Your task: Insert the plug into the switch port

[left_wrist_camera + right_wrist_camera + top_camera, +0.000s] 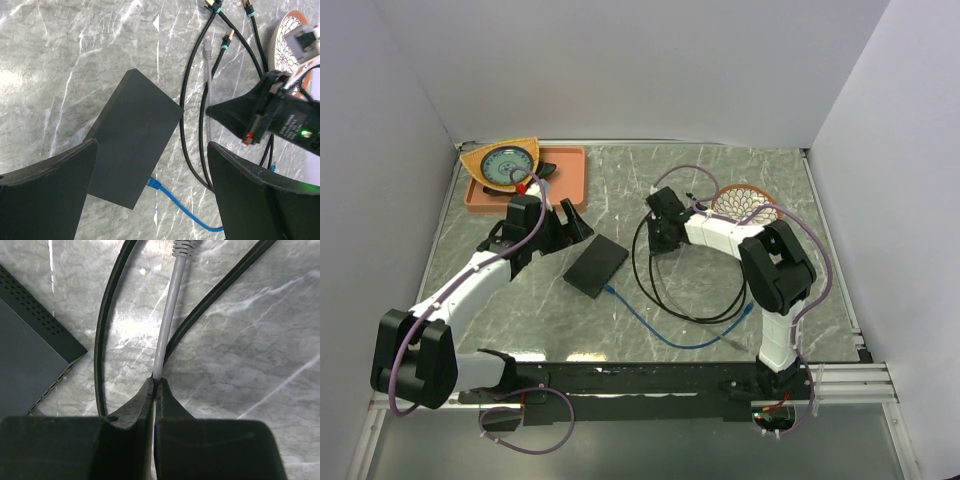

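The flat black switch box (596, 266) lies mid-table, and a blue cable's plug (155, 184) sits in a port on its near long edge; the other ports cannot be made out. A grey cable (167, 325) runs away from my right gripper (156, 382), which is shut on it a short way behind its plug boot (184, 247). The same grey cable (209, 90) lies right of the switch box (132, 135) in the left wrist view. My left gripper (151, 144) hovers open above the box, with nothing between its fingers.
Black cables (107, 315) loop on the marble beside the grey one, and a blue cable (650, 325) trails toward the front. An orange tray (570, 170) holding a plate stands back left. A patterned plate (745, 203) lies behind my right arm.
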You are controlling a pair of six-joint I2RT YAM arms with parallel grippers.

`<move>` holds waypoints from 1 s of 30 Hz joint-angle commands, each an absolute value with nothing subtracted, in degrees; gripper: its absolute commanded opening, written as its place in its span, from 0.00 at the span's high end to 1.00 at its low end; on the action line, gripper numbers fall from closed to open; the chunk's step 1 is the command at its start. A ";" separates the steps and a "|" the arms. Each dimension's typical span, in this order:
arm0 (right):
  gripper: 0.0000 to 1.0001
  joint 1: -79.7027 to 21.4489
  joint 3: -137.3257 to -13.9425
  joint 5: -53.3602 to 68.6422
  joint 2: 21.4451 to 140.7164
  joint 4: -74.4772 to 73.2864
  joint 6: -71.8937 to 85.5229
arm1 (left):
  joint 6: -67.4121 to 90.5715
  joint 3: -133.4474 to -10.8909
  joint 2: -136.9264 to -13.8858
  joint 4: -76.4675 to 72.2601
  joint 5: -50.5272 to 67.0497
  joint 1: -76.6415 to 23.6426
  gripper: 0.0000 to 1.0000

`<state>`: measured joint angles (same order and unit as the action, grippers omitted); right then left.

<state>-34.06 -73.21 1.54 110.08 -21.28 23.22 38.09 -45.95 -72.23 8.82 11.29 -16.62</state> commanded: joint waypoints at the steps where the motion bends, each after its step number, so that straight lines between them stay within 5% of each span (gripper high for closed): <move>1: 1.00 -31.65 -77.77 0.09 101.98 -22.58 20.66 | 37.18 -45.53 -71.54 6.77 11.60 -16.35 0.04; 18: 1.00 -22.68 -64.97 -1.58 56.02 -4.59 8.36 | 37.44 -43.86 -70.40 4.66 11.16 -16.44 0.04; 23: 1.00 -22.68 -66.26 1.39 53.96 -8.07 3.52 | 37.18 -43.86 -70.75 2.99 13.27 -16.44 0.04; 30: 1.00 -22.76 -70.23 25.00 62.30 -24.16 -6.31 | 36.83 -45.17 -70.84 2.55 13.36 -16.44 0.04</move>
<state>-22.70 -69.47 8.62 57.08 -14.76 1.41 38.04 -43.94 -72.05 4.80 12.60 -16.62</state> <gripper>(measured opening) 0.020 0.963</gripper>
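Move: The right hand already grips the grey cable low over the table, its plug some 8 cm straight ahead. The switch lies about 14 cm to that hand's left and 4 cm back; the bowl stands some 20 cm to its right and 9 cm ahead. From the left hand, the switch is about 13 cm below, 3 cm to the right and 1 cm back. Right hand, keeping its grip, whips the grey cable up about 35 cm, then right, wrist tipping up some 60 degrees. ##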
